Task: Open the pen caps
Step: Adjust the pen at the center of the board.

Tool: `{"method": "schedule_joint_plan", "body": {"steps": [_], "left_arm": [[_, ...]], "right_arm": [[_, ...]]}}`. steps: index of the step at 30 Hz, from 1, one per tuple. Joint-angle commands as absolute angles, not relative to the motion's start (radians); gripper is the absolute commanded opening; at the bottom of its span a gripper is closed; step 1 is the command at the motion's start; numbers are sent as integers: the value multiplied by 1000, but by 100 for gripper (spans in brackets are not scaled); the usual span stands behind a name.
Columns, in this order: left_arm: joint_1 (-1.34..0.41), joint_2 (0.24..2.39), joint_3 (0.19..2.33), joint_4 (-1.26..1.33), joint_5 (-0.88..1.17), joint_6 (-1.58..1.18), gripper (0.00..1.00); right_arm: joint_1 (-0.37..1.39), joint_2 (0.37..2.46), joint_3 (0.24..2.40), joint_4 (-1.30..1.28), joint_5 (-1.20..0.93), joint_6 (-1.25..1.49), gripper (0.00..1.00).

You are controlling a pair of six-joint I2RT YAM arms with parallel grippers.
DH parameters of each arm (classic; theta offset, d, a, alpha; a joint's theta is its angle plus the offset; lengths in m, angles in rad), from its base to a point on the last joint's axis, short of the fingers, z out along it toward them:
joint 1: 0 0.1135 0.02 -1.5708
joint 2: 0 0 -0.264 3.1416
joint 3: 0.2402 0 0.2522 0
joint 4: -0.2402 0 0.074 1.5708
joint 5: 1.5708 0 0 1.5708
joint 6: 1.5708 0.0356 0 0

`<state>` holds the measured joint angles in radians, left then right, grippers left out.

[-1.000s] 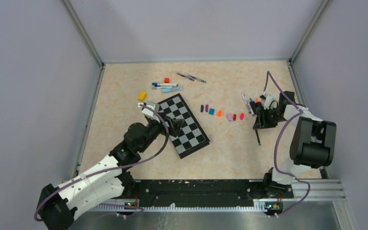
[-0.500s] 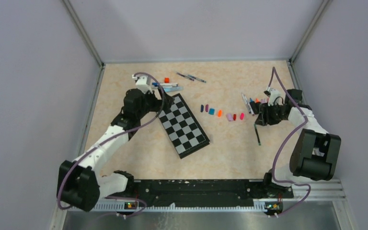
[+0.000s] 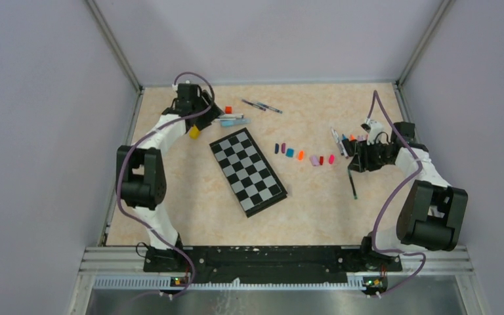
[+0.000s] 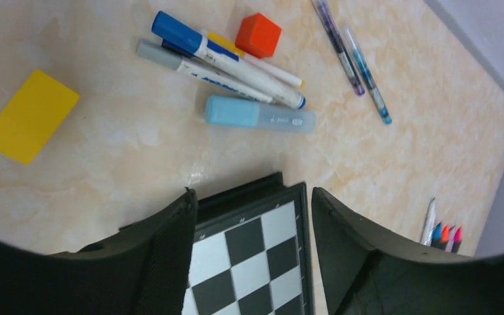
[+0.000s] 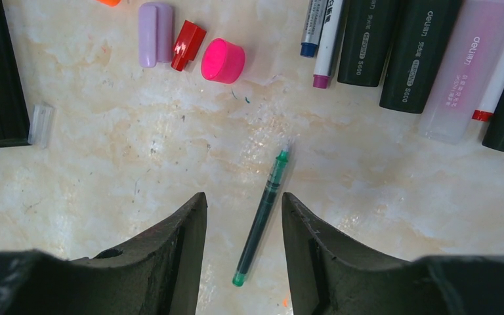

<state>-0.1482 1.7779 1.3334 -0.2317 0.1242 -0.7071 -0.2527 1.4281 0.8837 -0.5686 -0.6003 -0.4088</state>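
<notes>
Several loose pen caps [image 3: 300,155] lie in a row mid-table; the right wrist view shows the lilac [image 5: 155,33], red [image 5: 188,44] and pink [image 5: 223,60] ones. Capped markers, one with a blue cap [image 4: 177,33], one with a grey cap [image 4: 154,54], and a light-blue highlighter [image 4: 259,115] lie at the far left. My left gripper [image 4: 252,197] [image 3: 205,113] hovers open just short of them, over the chessboard's corner. My right gripper [image 5: 243,197] [image 3: 361,159] is open above a thin green pen [image 5: 262,216] lying on the table between its fingers.
A chessboard [image 3: 248,172] lies left of centre. An orange-red cube [image 4: 258,35] and a yellow block [image 4: 29,116] flank the capped markers, and two thin pens [image 4: 357,59] lie beyond. A cluster of uncapped markers [image 5: 413,52] sits by the right gripper.
My left arm has swung from over the chessboard out to the far left by the capped markers, its jaws narrowing slightly. The right gripper shifted a little at first, then stayed put.
</notes>
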Motion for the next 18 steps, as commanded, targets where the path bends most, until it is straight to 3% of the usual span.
{"method": "schedule_joint_plan", "body": {"steps": [1,7,18], "left_arm": [[-146,1909,1531,-393,44,-923,61],[-147,2113,1825,-639,-71,-1078,56],[-149,2330,2104,-763,-69,-1135,47]], "right_arm": [[-263,1401,891,-559,-618,-432,45],[-264,1403,891,-558,-612,-437,45],[-263,1410,897,-562,-609,-443,45]]}}
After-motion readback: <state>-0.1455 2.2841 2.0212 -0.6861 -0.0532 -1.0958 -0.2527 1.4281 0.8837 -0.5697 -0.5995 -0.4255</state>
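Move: The blue-capped marker, on the small pile of markers, is about 14 cm ahead of the left hand, 2 cm to its right and some 12 cm below. The light-blue highlighter lies about 4 cm nearer than it and 4 cm farther right, and the red cube roughly 4 cm beyond it. The yellow block is about 5 cm ahead of the hand and 12 cm left. From the right hand, the marker is some 32 cm ahead and 51 cm left. Forward and down, the left hand reaches towards the marker pile, about 9 cm out and 5 cm lower, slowing as it nears. Meanwhile the wrist turns roughly 25 degrees counter-clockwise and tips the fingers further down, and they narrow from three-quarters open to about half, still empty and short of the blue-capped marker. ##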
